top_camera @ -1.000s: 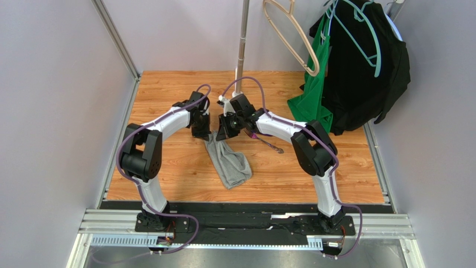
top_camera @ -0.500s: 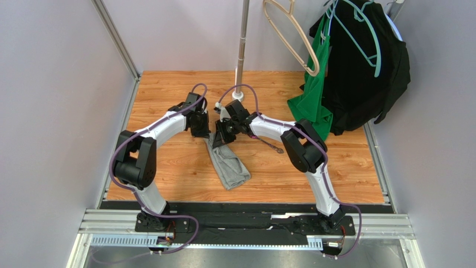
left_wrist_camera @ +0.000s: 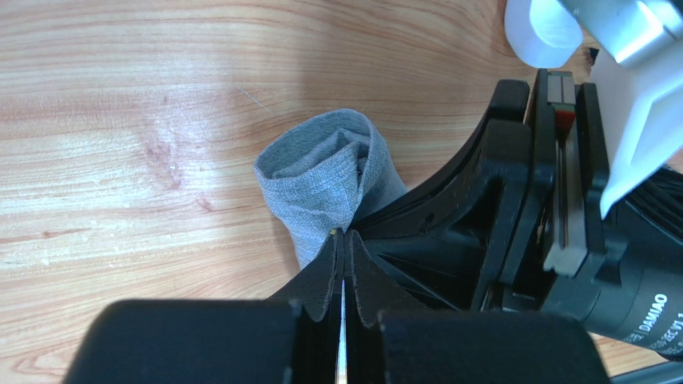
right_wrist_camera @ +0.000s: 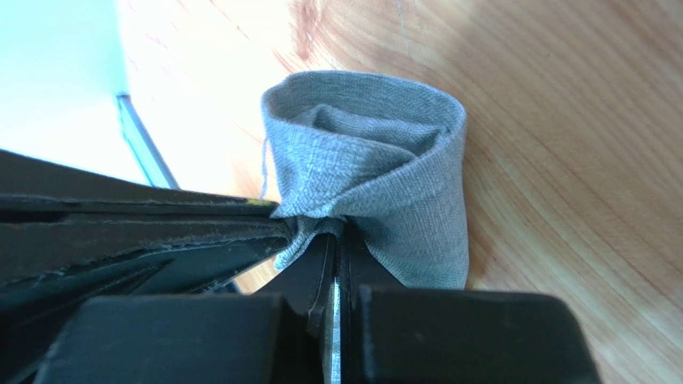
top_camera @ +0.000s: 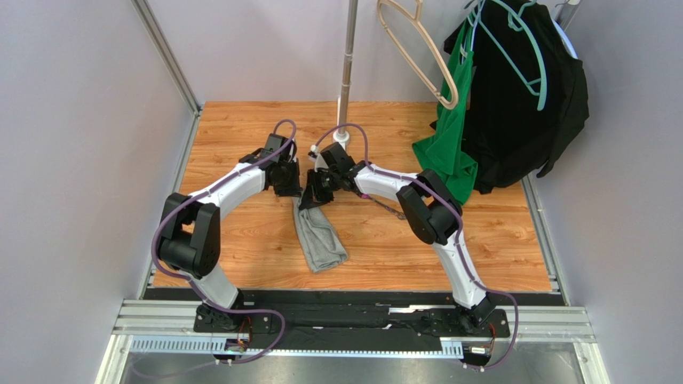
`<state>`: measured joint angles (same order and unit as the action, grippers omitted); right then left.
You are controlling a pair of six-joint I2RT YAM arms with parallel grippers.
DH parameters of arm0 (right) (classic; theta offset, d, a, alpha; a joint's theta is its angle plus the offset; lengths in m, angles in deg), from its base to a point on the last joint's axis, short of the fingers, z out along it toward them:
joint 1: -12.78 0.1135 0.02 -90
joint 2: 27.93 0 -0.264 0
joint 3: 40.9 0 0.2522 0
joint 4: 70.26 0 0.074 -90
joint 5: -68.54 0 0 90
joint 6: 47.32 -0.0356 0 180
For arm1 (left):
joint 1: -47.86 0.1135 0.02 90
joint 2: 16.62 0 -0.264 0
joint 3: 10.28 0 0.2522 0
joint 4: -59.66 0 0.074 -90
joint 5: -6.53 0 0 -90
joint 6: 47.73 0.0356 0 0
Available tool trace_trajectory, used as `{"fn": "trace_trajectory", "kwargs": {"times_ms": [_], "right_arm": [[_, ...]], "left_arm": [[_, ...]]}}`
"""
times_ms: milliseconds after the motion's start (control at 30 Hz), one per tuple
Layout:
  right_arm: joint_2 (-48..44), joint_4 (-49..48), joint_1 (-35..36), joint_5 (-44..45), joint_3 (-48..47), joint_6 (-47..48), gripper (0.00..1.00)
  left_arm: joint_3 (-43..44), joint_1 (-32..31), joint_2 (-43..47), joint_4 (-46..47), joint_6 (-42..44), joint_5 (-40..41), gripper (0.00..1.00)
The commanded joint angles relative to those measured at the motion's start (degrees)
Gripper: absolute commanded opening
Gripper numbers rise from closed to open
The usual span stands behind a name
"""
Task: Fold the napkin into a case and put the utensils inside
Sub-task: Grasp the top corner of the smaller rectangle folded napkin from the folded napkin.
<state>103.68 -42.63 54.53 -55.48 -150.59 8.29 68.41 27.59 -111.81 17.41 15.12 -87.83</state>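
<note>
The heather-grey napkin [top_camera: 319,238] lies bunched into a long narrow strip on the wooden table [top_camera: 240,136], running from the grippers toward the near edge. My left gripper [top_camera: 293,190] and right gripper [top_camera: 309,198] meet tip to tip at its far end. Each is shut on the napkin's top edge. In the left wrist view the left gripper [left_wrist_camera: 342,234] pinches the napkin [left_wrist_camera: 333,176], which folds into a loop. The right gripper [right_wrist_camera: 337,229] grips the same looped napkin [right_wrist_camera: 377,172]. One dark purple utensil [top_camera: 388,208] shows partly beside the right arm.
A metal stand pole [top_camera: 346,64] rises at the back centre. A beige hanger [top_camera: 417,48], a green garment [top_camera: 453,140] and a black garment [top_camera: 521,96] hang at the back right. Grey walls enclose the table on both sides.
The right gripper has shifted a little left and lower, and the left gripper has risen a little. The napkin has slid left and drawn into a narrower strip.
</note>
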Motion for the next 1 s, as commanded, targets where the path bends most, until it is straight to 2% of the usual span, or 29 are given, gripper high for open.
{"fn": "trace_trajectory", "kwargs": {"times_ms": [0, 67, 167, 267, 300, 333, 433, 567, 667, 733, 800, 967], "right_arm": [[-0.74, -13.73, -1.67, -1.74, 4.5, -12.43, 0.0], [-0.83, -17.9, -2.38, -2.63, 5.74, -15.52, 0.0], [0.84, -14.4, -2.56, -4.04, 3.11, -13.34, 0.0], [-0.04, -23.59, -3.78, -6.05, 8.36, -18.15, 0.0], [-0.04, -29.98, -4.48, -7.19, 9.77, -22.69, 0.0], [0.31, -31.34, -4.58, -8.07, 9.7, -23.52, 0.0], [2.68, -26.62, -3.62, -9.57, 5.49, -21.77, 0.0], [4.79, -28.54, -3.17, -10.63, 4.34, -23.35, 0.0], [6.46, -26.09, -3.09, -12.82, 2.5, -21.34, 0.0], [5.07, -24.5, -3.17, -13.7, 3.45, -17.84, 0.04], [2.61, -22.06, -3.52, -12.66, 5.3, -15.28, 0.16], [0.14, -21.43, -4.4, -14.93, 6.88, -12.29, 0.25]], "left_arm": [[-0.41, -0.73, 2.21, 0.46, -1.4, 0.75, 0.0], [-0.59, -0.73, 1.95, -0.25, -1.23, 2.42, 0.0], [0.02, -0.73, 1.51, -1.04, -0.44, 2.95, 0.0], [-1.02, -0.73, 2.03, -0.87, -1.14, 3.04, 0.0], [-1.46, -0.73, 2.12, -0.6, -1.14, 2.96, 0.0], [-2.08, -0.73, 2.12, -0.34, -1.14, 2.69, 0.0], [-2.17, -0.73, 1.86, 0.54, -1.15, 2.34, 0.0], [-1.64, -0.73, 1.42, 0.63, -1.32, 2.34, 0.0], [-1.29, -0.73, 1.24, 0.54, -1.5, 2.69, 0.0], [-0.68, -0.65, 0.98, 0.02, -1.5, 3.13, 0.0], [-0.42, -0.65, 0.45, -1.04, -1.41, 4.18, 0.0], [-0.94, 0.75, 0.28, -2.36, -2.81, 4.27, 0.0]]}}
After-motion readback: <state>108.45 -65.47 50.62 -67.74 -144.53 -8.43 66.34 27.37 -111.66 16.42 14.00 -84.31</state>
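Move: The napkin's top corner is already pinched in my closed left fingers, practically at the hand point. My closed right fingers also hold the fold, with that corner about 2 cm farther out, 1 cm left and 1 cm higher. From my right hand, the napkin's near end lies roughly 17 cm back and 6 cm to the right, the pole foot 13 cm ahead and 11 cm right, and the fork 21 cm right, about level; all three are some 3 cm lower. I push my right hand forward about 2 cm along the pinched fold towards my left fingertips, rolling it some 15 degrees left side up while its fingers tip further down. Then I part the right fingers about a fifth, easing slightly back, with the cloth still between them. My left hand keeps its pinch and eases just over 1 cm down, also 1 cm left and back. ##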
